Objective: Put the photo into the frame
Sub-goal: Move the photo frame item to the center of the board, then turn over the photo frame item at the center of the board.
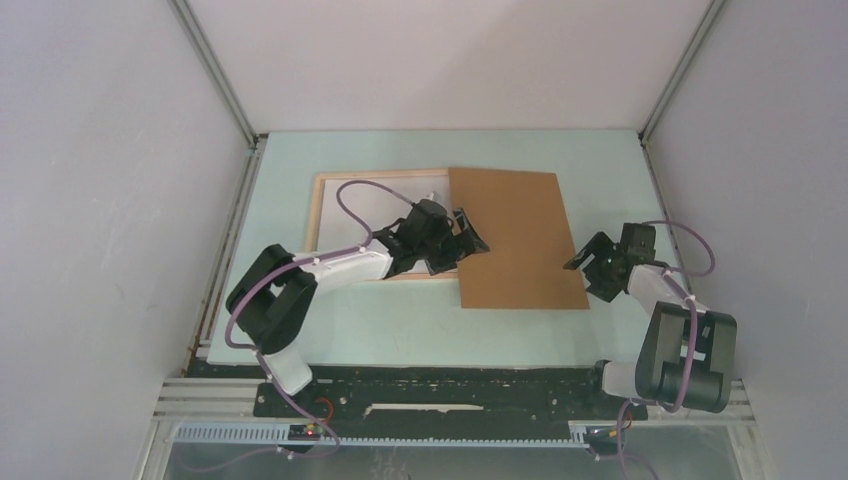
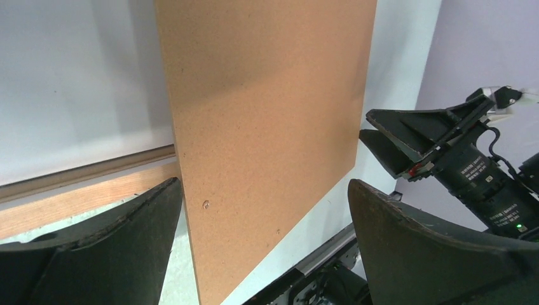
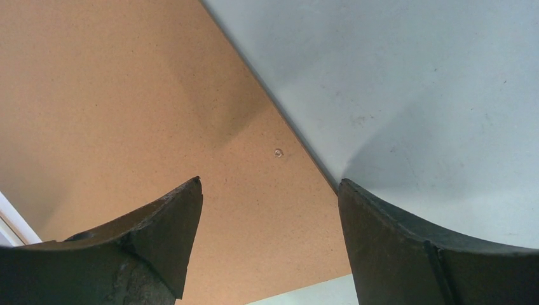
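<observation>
The photo lies face down on the table with its brown cork-like back up, and its left edge overlaps the right side of the frame. The frame shows a pale wood border around white. My left gripper hovers open over the photo's left edge. In the left wrist view the brown board runs between the spread fingers, beside the frame's wood strip. My right gripper stands open at the photo's right edge, near its front corner. Its wrist view shows the board below the gripper, with nothing gripped.
The pale green table is walled by grey panels on the left, back and right. A black rail carrying both arm bases runs along the near edge. A purple cable loops over the frame from the left arm.
</observation>
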You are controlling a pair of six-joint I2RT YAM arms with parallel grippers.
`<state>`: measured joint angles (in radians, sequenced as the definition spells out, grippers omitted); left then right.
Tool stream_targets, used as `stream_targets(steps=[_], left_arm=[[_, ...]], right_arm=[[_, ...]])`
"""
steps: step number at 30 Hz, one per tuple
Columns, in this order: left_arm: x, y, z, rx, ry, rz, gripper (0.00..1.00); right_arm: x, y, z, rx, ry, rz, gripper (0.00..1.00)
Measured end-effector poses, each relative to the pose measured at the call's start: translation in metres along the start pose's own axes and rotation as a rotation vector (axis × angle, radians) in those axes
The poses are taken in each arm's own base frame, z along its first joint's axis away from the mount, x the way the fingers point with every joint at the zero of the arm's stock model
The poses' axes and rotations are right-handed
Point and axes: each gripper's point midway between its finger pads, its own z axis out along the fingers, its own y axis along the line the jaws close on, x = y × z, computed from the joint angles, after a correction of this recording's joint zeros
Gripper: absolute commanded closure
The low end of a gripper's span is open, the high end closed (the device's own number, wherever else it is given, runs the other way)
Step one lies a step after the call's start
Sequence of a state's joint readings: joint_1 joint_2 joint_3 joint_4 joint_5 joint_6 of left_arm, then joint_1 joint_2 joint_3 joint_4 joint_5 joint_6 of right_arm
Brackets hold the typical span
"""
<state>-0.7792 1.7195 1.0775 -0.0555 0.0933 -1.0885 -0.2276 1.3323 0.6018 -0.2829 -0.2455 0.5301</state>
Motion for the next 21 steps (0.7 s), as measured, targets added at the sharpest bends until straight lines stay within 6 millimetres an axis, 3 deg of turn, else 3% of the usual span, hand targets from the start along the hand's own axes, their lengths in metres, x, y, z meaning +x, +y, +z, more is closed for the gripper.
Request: stream_targets(steps=[8, 15, 21], left_arm=[[-0.006, 0.025, 0.004, 0.064, -0.001, -0.061, 0.0], [-0.02, 0.032, 0.004, 0.093, 0.001, -0.043, 0.0], [-0.025, 0.049, 0.011, 0.057, -0.002, 0.005, 0.07]], right_arm=[[0.008, 0.006, -0.001, -0.034, 0.027, -0.006, 0.15], [0.015, 0.011, -0.002, -0.064, 0.057, -0.008, 0.15], [0.016, 0.012, -0.002, -0.072, 0.064, -0.007, 0.15]])
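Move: The brown backing board is what both hands work on. From the left hand its middle lies about 9 cm to the right, 5 cm ahead and 7 cm down, with its left edge lying over the wooden frame; the frame's middle is some 17 cm left, 8 cm ahead and 8 cm down. From the right hand, whose right fingertip is already at the board's right edge, the board's middle is roughly 13 cm left, 10 cm ahead and 2 cm down, the frame's about 39 cm left and 13 cm ahead. Leftwards at table height, the right hand keeps its right fingertip against the board's right edge near the near corner and pushes it some 2 cm, then stops. Meanwhile the left hand, fingers staying wide open, heads left, down and somewhat forward, roughly 5 cm in all, bringing its fingers to either side above the board's left edge; no touch there can be seen. ##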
